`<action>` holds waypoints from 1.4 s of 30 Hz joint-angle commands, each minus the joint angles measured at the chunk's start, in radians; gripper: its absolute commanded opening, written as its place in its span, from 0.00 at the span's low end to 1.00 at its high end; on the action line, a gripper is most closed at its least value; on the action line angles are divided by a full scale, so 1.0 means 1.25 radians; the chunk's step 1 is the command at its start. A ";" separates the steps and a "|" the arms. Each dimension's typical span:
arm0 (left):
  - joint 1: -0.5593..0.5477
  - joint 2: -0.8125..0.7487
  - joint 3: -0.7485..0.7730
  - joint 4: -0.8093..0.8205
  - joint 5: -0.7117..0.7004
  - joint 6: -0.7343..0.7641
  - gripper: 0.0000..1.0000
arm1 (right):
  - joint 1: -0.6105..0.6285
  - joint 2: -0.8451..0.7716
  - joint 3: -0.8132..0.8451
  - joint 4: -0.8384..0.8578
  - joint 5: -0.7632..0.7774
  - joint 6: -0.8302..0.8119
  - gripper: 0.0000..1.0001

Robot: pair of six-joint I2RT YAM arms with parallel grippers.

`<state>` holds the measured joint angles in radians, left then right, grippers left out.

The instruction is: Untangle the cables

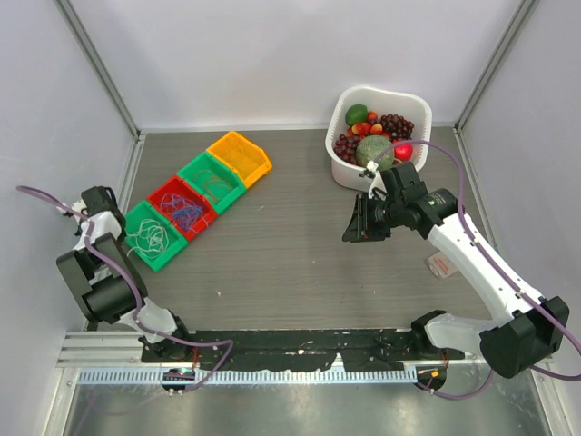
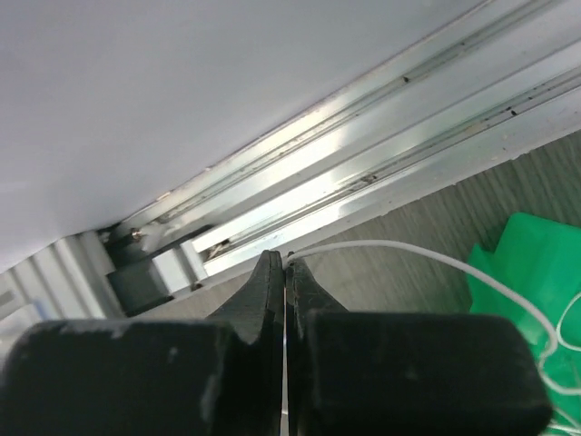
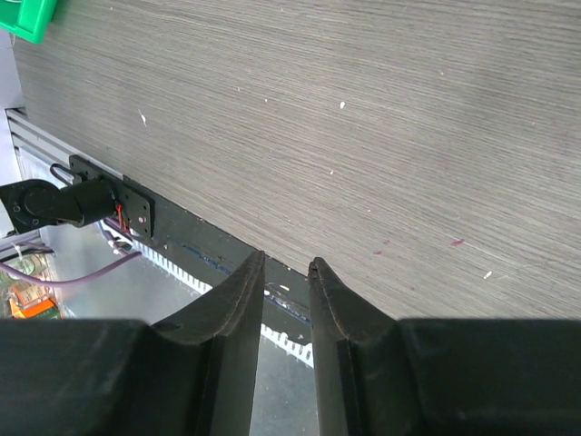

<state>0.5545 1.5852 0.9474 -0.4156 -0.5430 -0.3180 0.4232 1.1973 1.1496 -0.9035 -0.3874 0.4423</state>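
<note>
The cables lie sorted in a diagonal row of bins at the left. A white cable [image 1: 150,238] sits in the near green bin [image 1: 162,262], and blue and purple cables [image 1: 184,209] sit in the red bin [image 1: 162,193]. Past it a green cable [image 1: 216,182] fills a second green bin. My left gripper [image 1: 98,202] hangs by the left wall. In the left wrist view my left gripper [image 2: 284,259] is shut on the white cable [image 2: 408,247], which trails right to the green bin [image 2: 526,263]. My right gripper [image 1: 352,232] hovers over mid-table. In the right wrist view my right gripper [image 3: 286,265] is open and holds nothing.
An orange bin [image 1: 250,163] ends the row at the back. A white basket [image 1: 338,113] of fruit stands at the back right, close behind the right arm. A small red-and-white item [image 1: 442,265] lies under the right forearm. The aluminium wall rail [image 2: 363,154] runs just beyond the left fingertips.
</note>
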 commanded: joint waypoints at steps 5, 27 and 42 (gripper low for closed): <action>-0.073 -0.170 0.105 -0.174 -0.079 -0.089 0.00 | 0.000 -0.013 0.019 0.007 -0.018 0.000 0.31; -0.083 -0.079 0.093 -0.080 0.442 -0.201 0.00 | 0.001 -0.019 -0.003 0.049 -0.025 0.025 0.30; -0.104 -0.230 0.200 -0.280 0.211 -0.235 0.90 | 0.000 0.013 0.101 0.022 0.003 0.045 0.30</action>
<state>0.4461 1.3739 1.1107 -0.6922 -0.2070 -0.5690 0.4232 1.2106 1.1912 -0.8772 -0.4099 0.4759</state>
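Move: My left hand, just above the table by the left side rail, already pinches the white cable that trails out of the near green bin. That bin's middle is about 8 cm ahead and 11 cm to the right, at roughly my fingers' height. The red bin is some 17 cm ahead and 21 cm to the right, with the far green one about 26 ahead and 28 right. From my right hand the near green bin lies about 57 cm left, 9 cm ahead and 14 cm below. I lift the pinched white cable about 11 cm with my left hand while carrying it forward and right over the near green bin, swinging the fingers from leftward to forward-and-down. Then I lower some 6 cm, draw back a few centimetres as the fingers open wide to let the cable go, and start rising clear. ##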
